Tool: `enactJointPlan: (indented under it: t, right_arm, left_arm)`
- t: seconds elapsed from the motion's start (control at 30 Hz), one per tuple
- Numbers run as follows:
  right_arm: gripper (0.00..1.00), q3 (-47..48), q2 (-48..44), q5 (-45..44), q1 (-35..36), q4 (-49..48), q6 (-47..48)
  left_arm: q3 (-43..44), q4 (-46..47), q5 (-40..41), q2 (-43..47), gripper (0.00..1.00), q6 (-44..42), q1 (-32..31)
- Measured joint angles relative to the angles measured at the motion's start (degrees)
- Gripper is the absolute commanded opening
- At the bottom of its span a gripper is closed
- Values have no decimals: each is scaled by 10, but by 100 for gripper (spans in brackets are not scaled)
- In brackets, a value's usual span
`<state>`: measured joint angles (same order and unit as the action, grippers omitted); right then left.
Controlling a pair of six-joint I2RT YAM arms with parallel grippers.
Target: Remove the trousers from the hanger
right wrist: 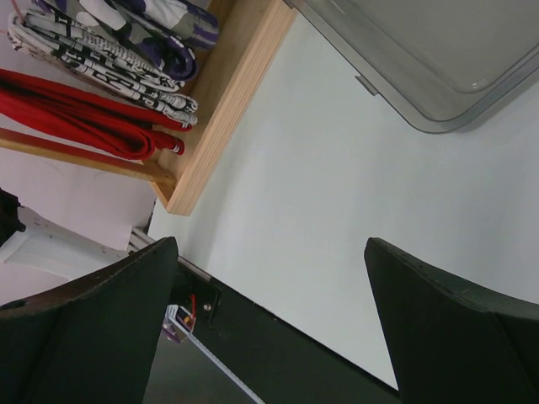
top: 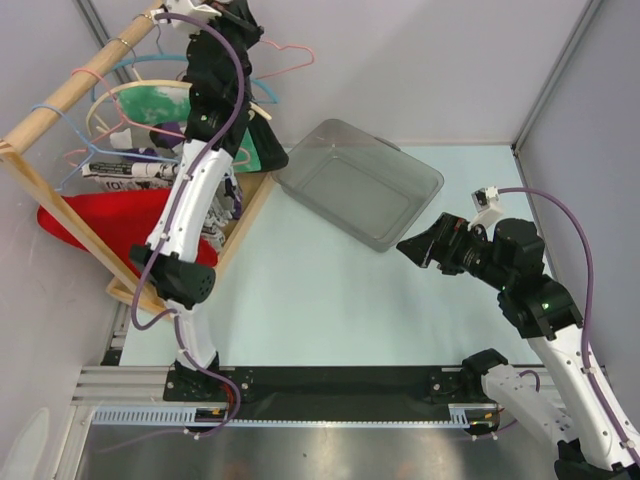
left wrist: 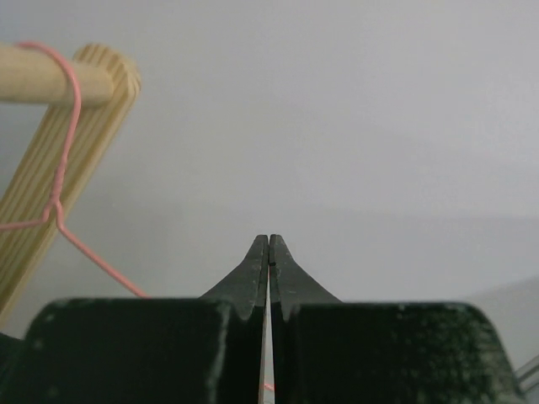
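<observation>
The pink wire hanger point(top: 292, 55) hangs near the top end of the wooden rod. Its hook point(left wrist: 66, 126) loops over the rod, and its wire slants down to my left gripper point(left wrist: 269, 244). That gripper point(top: 235, 20) is up at the rod, its fingertips pressed together. A speck of pink wire shows in the slit low between the fingers. Black cloth, the trousers point(top: 268, 152), hangs below, just right of the left arm. Which hanger carries it is hidden by the arm. My right gripper point(top: 410, 247) hovers wide open over the table point(right wrist: 337, 185), its fingers point(right wrist: 101, 328) holding nothing.
A clear grey bin point(top: 360, 185) lies mid-table, its corner point(right wrist: 438, 67) near the right gripper. The wooden rack point(top: 60, 95) stands at the left with a blue hanger point(top: 262, 92) and a cream hanger point(top: 130, 88). Red cloth point(top: 100, 215) and patterned garments point(right wrist: 101, 50) lie on its base point(right wrist: 227, 93).
</observation>
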<state>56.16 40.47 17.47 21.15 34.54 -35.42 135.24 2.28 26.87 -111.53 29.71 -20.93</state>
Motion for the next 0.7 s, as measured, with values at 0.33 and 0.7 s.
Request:
enactJointPlan:
  t: [0.33,0.7]
  right_arm:
    - [100,3,-2,0,0,1,-6]
    - [100,3,-19,5,0,1,-10]
  left_arm:
    - [3,-84,19,51,46,58,1]
    - [16,-263,-47,38,62,304,60]
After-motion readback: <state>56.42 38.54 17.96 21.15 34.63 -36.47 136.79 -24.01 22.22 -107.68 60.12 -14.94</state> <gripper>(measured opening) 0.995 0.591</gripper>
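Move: The black trousers, still hung over the bar of the farthest pink hanger, have their middle about 4 cm ahead of the shut, empty left hand, roughly level sideways and some 16 cm below. That pink hanger is about 10 cm ahead, 4 cm left and 6 cm down; the light blue hanger is some 3 cm back, 5 cm left and 9 cm down. From the right hand the trousers lie roughly 32 cm ahead, 30 cm left and 10 cm higher. For the black trousers, the left hand makes a fresh approach: it first eases back about 3 cm while rising 2–3 cm, then sinks some 7 cm, edging left and forward again beside the light blue hanger. The fingers part from shut to a bit over half open, while the wrist rolls its left side down some 20 degrees and tips about 15 degrees downward. ##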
